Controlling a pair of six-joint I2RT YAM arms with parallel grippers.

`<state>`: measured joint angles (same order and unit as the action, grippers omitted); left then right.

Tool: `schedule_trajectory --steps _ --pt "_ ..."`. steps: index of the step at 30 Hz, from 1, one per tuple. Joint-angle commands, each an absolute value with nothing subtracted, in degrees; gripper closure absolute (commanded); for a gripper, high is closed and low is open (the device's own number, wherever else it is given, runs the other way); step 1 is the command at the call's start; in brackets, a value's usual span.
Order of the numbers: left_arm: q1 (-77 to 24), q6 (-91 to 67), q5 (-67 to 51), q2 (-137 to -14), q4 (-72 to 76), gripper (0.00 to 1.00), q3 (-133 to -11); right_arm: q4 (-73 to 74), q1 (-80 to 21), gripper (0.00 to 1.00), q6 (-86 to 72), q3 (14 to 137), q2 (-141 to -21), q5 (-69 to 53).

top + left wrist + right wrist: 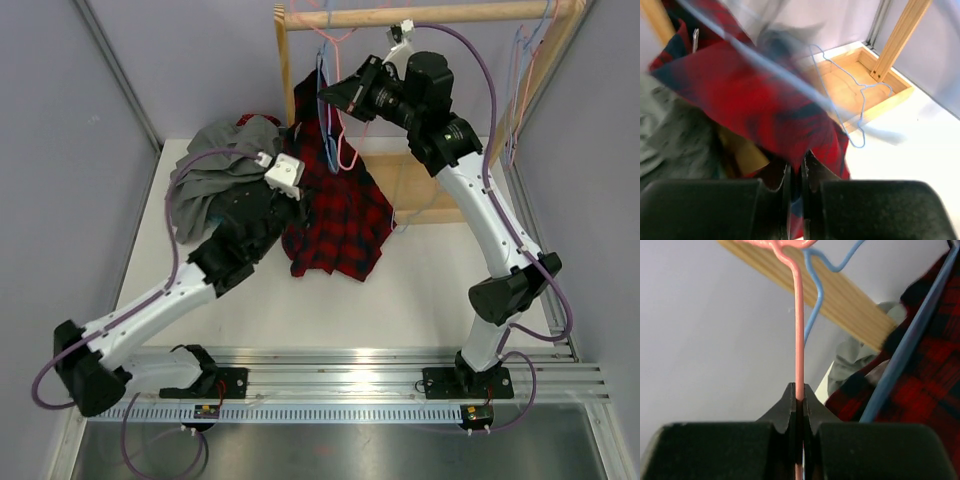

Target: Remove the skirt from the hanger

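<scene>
The red and dark plaid skirt (pixel 340 215) hangs from the left end of the wooden rail and spreads onto the table. My left gripper (pixel 292 215) is at its left edge, shut on a fold of the skirt (pixel 755 100), with cloth pinched between the left gripper (pixel 797 167) jaws. My right gripper (pixel 335 95), high by the rail, is shut on the thin wire of a pink hanger (pixel 799 340). The right gripper (pixel 799 392) has a blue hanger (pixel 910 340) just beside it, lying across the skirt (pixel 930 385). Which wire carries the skirt I cannot tell.
A grey garment pile (pixel 215 170) lies behind my left arm. The wooden rack has a top rail (pixel 450 14) and a base frame (pixel 425 205) on the table. More wire hangers (pixel 525 50) hang at the rail's right end. A blue hanger (pixel 860 92) shows over the base frame.
</scene>
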<state>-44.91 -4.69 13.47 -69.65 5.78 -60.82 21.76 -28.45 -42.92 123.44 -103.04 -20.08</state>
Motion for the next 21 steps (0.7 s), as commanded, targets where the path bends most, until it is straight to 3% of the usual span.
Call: schedule_trajectory --steps 1,7,14,21 --pt "-46.93 -3.42 19.17 -57.58 4.34 1.0 -60.73 14.94 -25.58 1.0 -39.99 122.44 -102.22 -16.35" --pt "-47.99 -6.42 3.62 -55.1 -5.25 1.0 -63.36 10.9 -25.58 1.0 -42.1 121.02 -102.13 -14.07" --pt "-51.41 -7.11 6.25 -51.42 -8.35 1.0 -66.36 11.61 -25.49 1.0 -43.07 122.0 -103.54 -13.01" --pt "-56.05 -9.49 -7.98 -45.27 -9.59 1.0 -61.8 12.66 -25.22 1.0 -42.45 121.64 -102.4 -8.36"
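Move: The left hand already grips the skirt; the blue hanger's end carrying the skirt's top lies about 14 cm ahead of it, level sideways and some 13 cm higher. The pink hanger's gripped side stands about 9 cm ahead, 4 cm right and 13 cm above that hand; the grey clothes pile lies roughly 20 cm left, 8 cm ahead, 25 cm down. From the right hand, the blue hanger's loaded end is about 5 cm ahead and 5 cm left, 2 cm lower. Keeping its pinch on the plaid cloth, the left hand draws the skirt back towards the robot by about 11 cm and up some 6 cm, away from the blue hanger, rising mostly early on, dipping slightly midway and climbing again while turning about 15 degrees clockwise. The right hand keeps its shut grip on the pink hanger beside it, easing a couple of centimetres forward and a little to the right at first, then almost holding still. ##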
